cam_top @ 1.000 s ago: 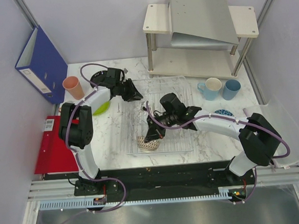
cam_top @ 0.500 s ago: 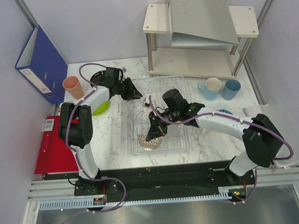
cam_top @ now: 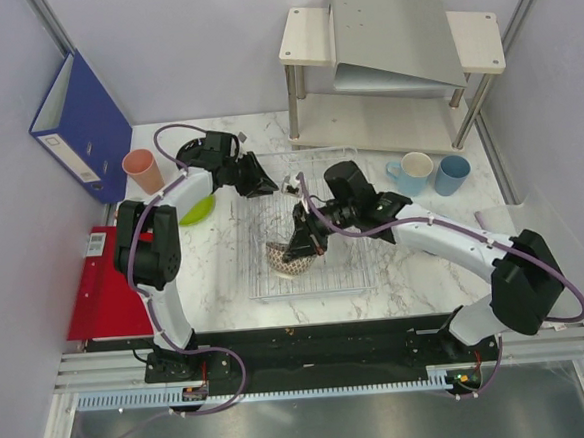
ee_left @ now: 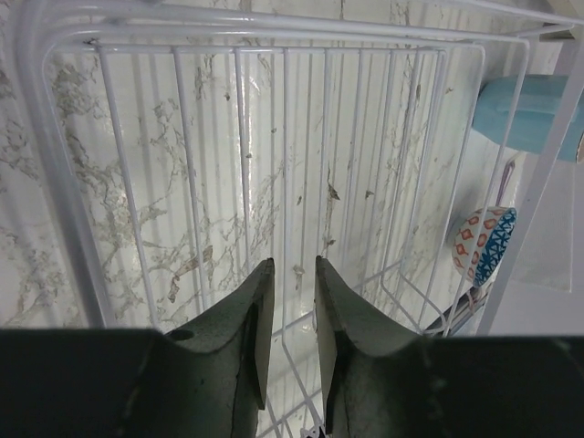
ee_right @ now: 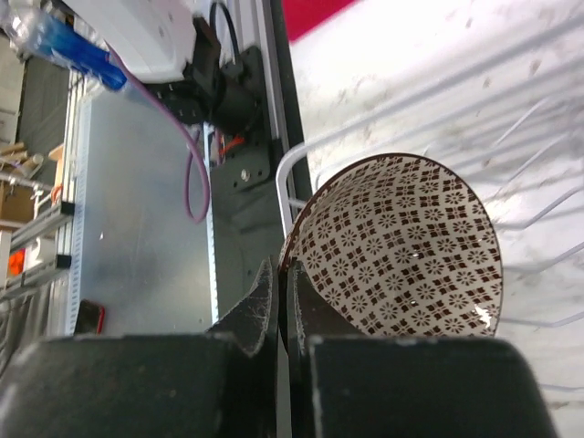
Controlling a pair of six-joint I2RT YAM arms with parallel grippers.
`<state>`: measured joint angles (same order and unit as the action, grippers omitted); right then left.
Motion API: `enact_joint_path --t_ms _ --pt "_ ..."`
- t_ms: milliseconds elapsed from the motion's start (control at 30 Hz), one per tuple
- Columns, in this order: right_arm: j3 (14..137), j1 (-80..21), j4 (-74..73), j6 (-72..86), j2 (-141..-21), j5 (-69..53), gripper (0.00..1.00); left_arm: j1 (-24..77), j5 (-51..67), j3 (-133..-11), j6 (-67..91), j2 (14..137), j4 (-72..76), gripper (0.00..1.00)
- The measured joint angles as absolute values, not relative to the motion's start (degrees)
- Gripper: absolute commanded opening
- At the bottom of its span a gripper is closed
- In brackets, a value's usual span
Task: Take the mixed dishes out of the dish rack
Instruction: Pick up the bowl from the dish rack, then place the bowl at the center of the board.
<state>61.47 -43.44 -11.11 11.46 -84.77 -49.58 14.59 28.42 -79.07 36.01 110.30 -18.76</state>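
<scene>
The dish rack (cam_top: 350, 265) stands mid-table, its wire grid (ee_left: 182, 164) filling the left wrist view. My right gripper (cam_top: 296, 247) is shut on the rim of the brown-white patterned bowl (cam_top: 283, 261), which is tilted on edge above the rack's near left part. In the right wrist view the jaws (ee_right: 281, 269) pinch that bowl (ee_right: 401, 246). My left gripper (cam_top: 268, 189) hovers at the rack's far left corner. Its fingers (ee_left: 294, 263) stand a narrow gap apart with only a thin rack wire showing through.
A salmon cup (cam_top: 143, 171) and a lime-green plate (cam_top: 199, 209) sit left of the rack. Two light-blue cups (cam_top: 413, 173) (cam_top: 452, 175) stand to its right. A red-and-blue patterned bowl (ee_left: 482, 245) lies beyond the rack. Beige shelf (cam_top: 391, 62) behind, blue binder (cam_top: 83, 123) far left.
My right gripper has lifted the brown-white bowl up off the rack's near end and drawn it toward the middle. The left gripper has stayed at the far left corner.
</scene>
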Motion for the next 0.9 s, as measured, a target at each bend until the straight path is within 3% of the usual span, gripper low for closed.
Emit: enact_joint_path --t_ms 400,900 --pt "64.1 -43.3 -12.6 8.1 -78.2 -39.2 0.0 14.0 30.1 -81.4 36.5 106.5 -24.0 0.33" --pt "49.7 -50.7 -8.5 -1.7 -65.0 16.3 0.0 14.3 29.8 -85.4 36.1 97.7 -27.2 0.31"
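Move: The right gripper already grips the patterned bowl above the dish rack's front left. The red-and-blue bowl on the counter, the apparent goal, lies about 28 cm to its right, 13 cm ahead and 17 cm lower. The blue mug stands some 24 cm right and 24 cm ahead, the blue cup 33 cm right and 24 cm ahead, both about 14 cm below. From the left gripper that red-and-blue bowl lies roughly 33 cm right, 10 cm back and 7 cm lower. Keep the right fingers pinched on the patterned bowl's rim and raise it a little first, then carry it right and forward, about 10 cm each way, sinking slightly, towards the red-and-blue bowl. Swing the wrist clockwise as you go, so the fingers turn from pointing left to forward-left. Meanwhile lift the empty left gripper straight up some 12 cm, away from the rack. ##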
